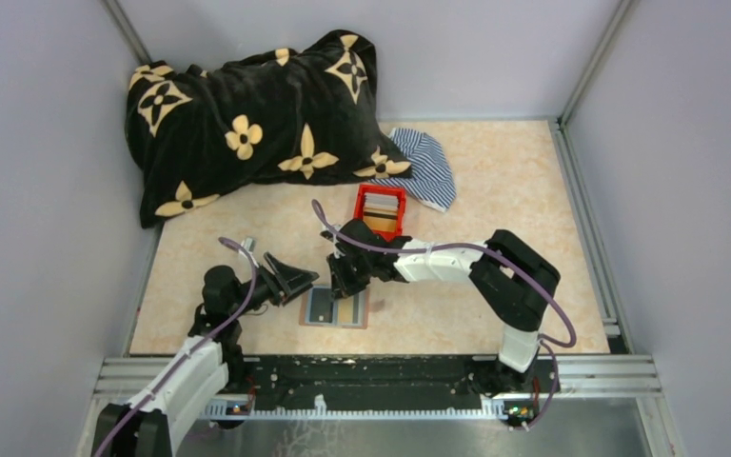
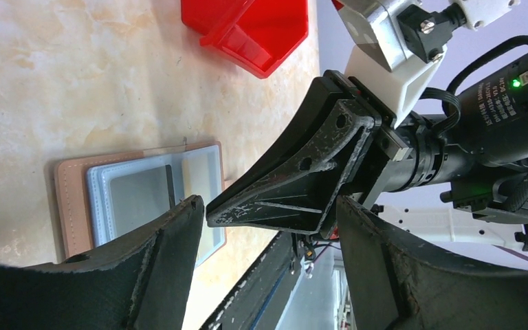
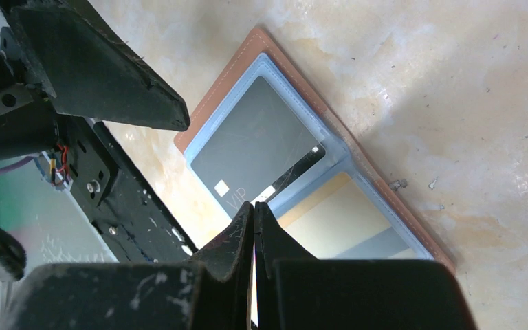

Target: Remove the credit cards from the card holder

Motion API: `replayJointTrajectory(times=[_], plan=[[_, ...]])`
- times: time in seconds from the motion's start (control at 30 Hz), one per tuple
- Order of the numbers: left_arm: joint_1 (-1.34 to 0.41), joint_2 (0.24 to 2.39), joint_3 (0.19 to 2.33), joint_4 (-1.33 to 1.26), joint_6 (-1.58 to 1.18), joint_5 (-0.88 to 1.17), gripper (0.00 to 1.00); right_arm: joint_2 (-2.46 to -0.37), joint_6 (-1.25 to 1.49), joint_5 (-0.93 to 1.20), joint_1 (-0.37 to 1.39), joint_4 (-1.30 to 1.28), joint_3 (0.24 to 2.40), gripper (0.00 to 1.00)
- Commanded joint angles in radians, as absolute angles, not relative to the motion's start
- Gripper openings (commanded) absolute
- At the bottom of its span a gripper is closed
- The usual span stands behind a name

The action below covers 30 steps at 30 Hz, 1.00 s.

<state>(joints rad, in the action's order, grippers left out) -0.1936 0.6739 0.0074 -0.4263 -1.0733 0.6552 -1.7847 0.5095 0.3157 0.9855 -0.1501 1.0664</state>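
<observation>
The card holder (image 1: 335, 307) lies open and flat on the table near the front edge, brown leather rim (image 3: 247, 51) around clear pockets. A grey card marked VIP (image 3: 254, 144) fills one pocket and an orange-yellow card (image 3: 337, 220) the other. My right gripper (image 3: 254, 204) is shut, its tips over the holder's middle at the far edge; I see nothing clearly held. My left gripper (image 2: 268, 213) stands open just left of the holder (image 2: 72, 206), above the table, with the right gripper's black fingers (image 2: 289, 185) showing between its own fingers.
A red open-top box (image 1: 380, 210) with flat items stands just behind the arms. A black flowered pillow (image 1: 247, 124) and a striped cloth (image 1: 428, 167) lie at the back. The black front rail (image 1: 362, 376) runs close to the holder.
</observation>
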Motion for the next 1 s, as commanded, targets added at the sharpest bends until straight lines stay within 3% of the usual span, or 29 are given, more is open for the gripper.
replayJointTrajectory(times=[0.0, 0.7, 0.97], plan=[[-0.186, 0.684, -0.181, -0.442, -1.034, 0.666, 0.76, -1.761, 0.528, 0.324, 0.977, -0.108, 1.074, 0.0], [-0.186, 0.809, -0.13, -0.296, -0.927, 0.641, 0.74, -1.767, 0.606, 0.304, 0.966, -0.077, 1.02, 0.0], [-0.186, 1.113, -0.037, -0.334, -0.857, 0.699, 0.75, -1.756, 0.598, 0.307, 0.96, -0.076, 1.023, 0.0]])
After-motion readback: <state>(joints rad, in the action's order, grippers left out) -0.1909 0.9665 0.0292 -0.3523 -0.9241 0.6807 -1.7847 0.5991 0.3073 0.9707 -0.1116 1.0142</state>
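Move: The dark credit card in the left page of the open card holder lies about 10 cm below the left hand, roughly 3 cm nearer the base and 4 cm to its right; the tan card in the right page is level with it, about 6 cm farther right. The red box stands some 18 cm ahead and 16 cm to the right of the left hand. From the right hand, the dark card is about 4 cm below, 5 cm to the left and 2 cm back. The card holder's left page is what the left gripper comes down on: it sinks about 6.5 cm, gathering speed and easing back slightly, tipping some 15 degrees fingertips-down, fingers kept well open, until one fingertip reaches the dark card's left edge and seems to touch it. Over the middle of the holder, the still-shut right fingers settle about 1 cm lower and 1 cm to the right. ##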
